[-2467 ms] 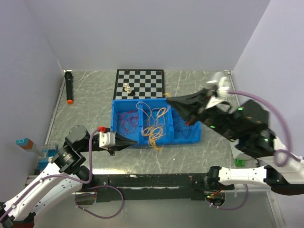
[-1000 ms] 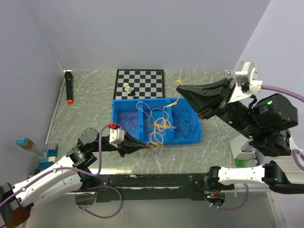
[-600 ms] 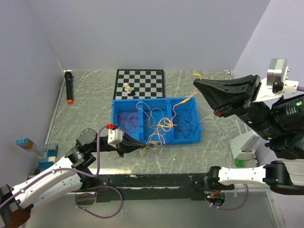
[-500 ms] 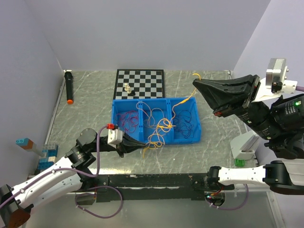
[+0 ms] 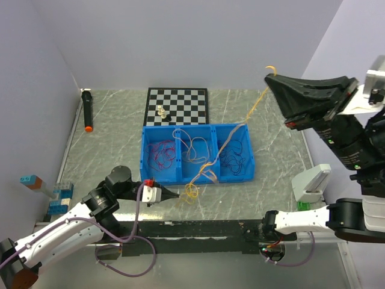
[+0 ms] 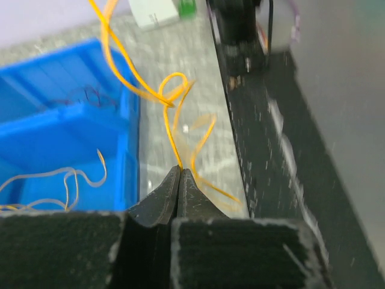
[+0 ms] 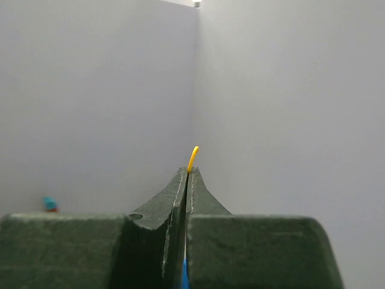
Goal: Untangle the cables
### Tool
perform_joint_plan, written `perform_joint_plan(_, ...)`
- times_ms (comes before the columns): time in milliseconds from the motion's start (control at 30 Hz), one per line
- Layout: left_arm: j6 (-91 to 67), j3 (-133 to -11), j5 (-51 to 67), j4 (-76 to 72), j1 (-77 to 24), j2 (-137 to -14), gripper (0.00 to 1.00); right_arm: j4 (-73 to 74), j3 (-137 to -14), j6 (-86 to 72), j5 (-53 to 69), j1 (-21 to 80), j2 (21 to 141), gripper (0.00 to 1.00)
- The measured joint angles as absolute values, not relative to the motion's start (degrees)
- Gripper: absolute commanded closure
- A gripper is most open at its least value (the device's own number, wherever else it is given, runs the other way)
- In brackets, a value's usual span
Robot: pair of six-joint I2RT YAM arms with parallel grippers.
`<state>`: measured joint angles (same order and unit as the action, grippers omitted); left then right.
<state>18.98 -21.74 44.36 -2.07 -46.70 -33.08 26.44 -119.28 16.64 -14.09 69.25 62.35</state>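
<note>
A thin orange-yellow cable point(image 5: 251, 112) is stretched from my right gripper point(image 5: 269, 79), high at the back right, down across the blue bin point(image 5: 145, 158) to my left gripper point(image 5: 178, 194) in front of the bin. Both grippers are shut on it. In the left wrist view the cable point(image 6: 170, 123) leaves the closed left gripper point(image 6: 180, 169) and makes a small loop. In the right wrist view a short yellow end point(image 7: 192, 158) sticks out of the closed right gripper point(image 7: 188, 170). Red-magenta wires point(image 5: 160, 153), pale wires point(image 5: 195, 146) and dark wires point(image 5: 234, 155) lie in the bin's three compartments.
A checkerboard point(image 5: 177, 106) with two small pieces point(image 5: 160, 111) lies behind the bin. A black marker with an orange tip point(image 5: 88, 110) lies at the far left wall. Toy bricks point(image 5: 45, 188) sit at the left edge. A white block point(image 5: 312, 183) stands at the right.
My right gripper rose and moved right, pulling the orange-yellow cable out of the bin's tangle into a long taut line. My left gripper moved down in front of the bin, holding the cable's other end.
</note>
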Motion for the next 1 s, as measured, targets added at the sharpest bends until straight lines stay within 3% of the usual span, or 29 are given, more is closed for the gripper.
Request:
perform_joint_plan(300,45.45,-20.32,44.05,16.29,-46.19,-31.97,0.99,26.26,-124.01,26.52,-22.22,69.25,59.96,1.00)
perform_joint_plan(533,72.12,-15.94,34.72,31.46,-46.04,-31.57,0.99,24.47,-131.00,31.66,-25.78,69.25,58.83,1.00)
perform_joint_plan(767,79.00,-14.28,29.91,37.06,-45.45,-30.41,0.99,22.24,-129.73,31.94,-26.30,69.25,53.93,1.00)
perform_joint_plan(800,76.60,-14.33,30.59,35.66,-45.43,-30.04,0.90,22.15,-129.71,31.59,-26.26,69.25,53.76,1.00)
perform_joint_plan(833,72.58,-14.48,31.64,32.99,-45.43,-29.65,0.61,22.06,-129.69,30.98,-26.13,69.25,53.63,1.00)
perform_joint_plan(900,62.65,-15.31,33.17,25.80,-45.41,-29.34,0.36,22.24,-129.45,29.74,-25.58,69.25,53.65,1.00)
perform_joint_plan(1000,46.52,-18.48,34.85,13.50,-45.36,-30.89,0.25,23.62,-128.90,27.62,-24.25,69.25,54.08,1.00)
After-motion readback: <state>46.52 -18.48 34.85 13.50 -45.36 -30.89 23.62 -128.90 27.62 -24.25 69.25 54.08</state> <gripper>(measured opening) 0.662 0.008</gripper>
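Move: The yellow cable's loose tangle hangs about 5 cm to the right of the left hand's shut tips, level with them front to back and some 3 cm higher. The middle compartment lies about 20 cm ahead, 5 cm right and 17 cm below that hand. From the raised right hand, which holds the upper end, the tangle is about 10 cm left, 3 cm back and 45 cm down; the white stand is roughly 30 cm right, 8 cm ahead and 62 cm below. Still pinching the yellow cable's upper end, the right hand sweeps some 19 cm right and 6 cm up, turning clockwise, then eases back slightly. The left hand, shut on the lower strand, draws down about 16 cm and 9 cm left as its fingers tip downward, then reverses upward and rightward, opening; the cable comes free of it. ##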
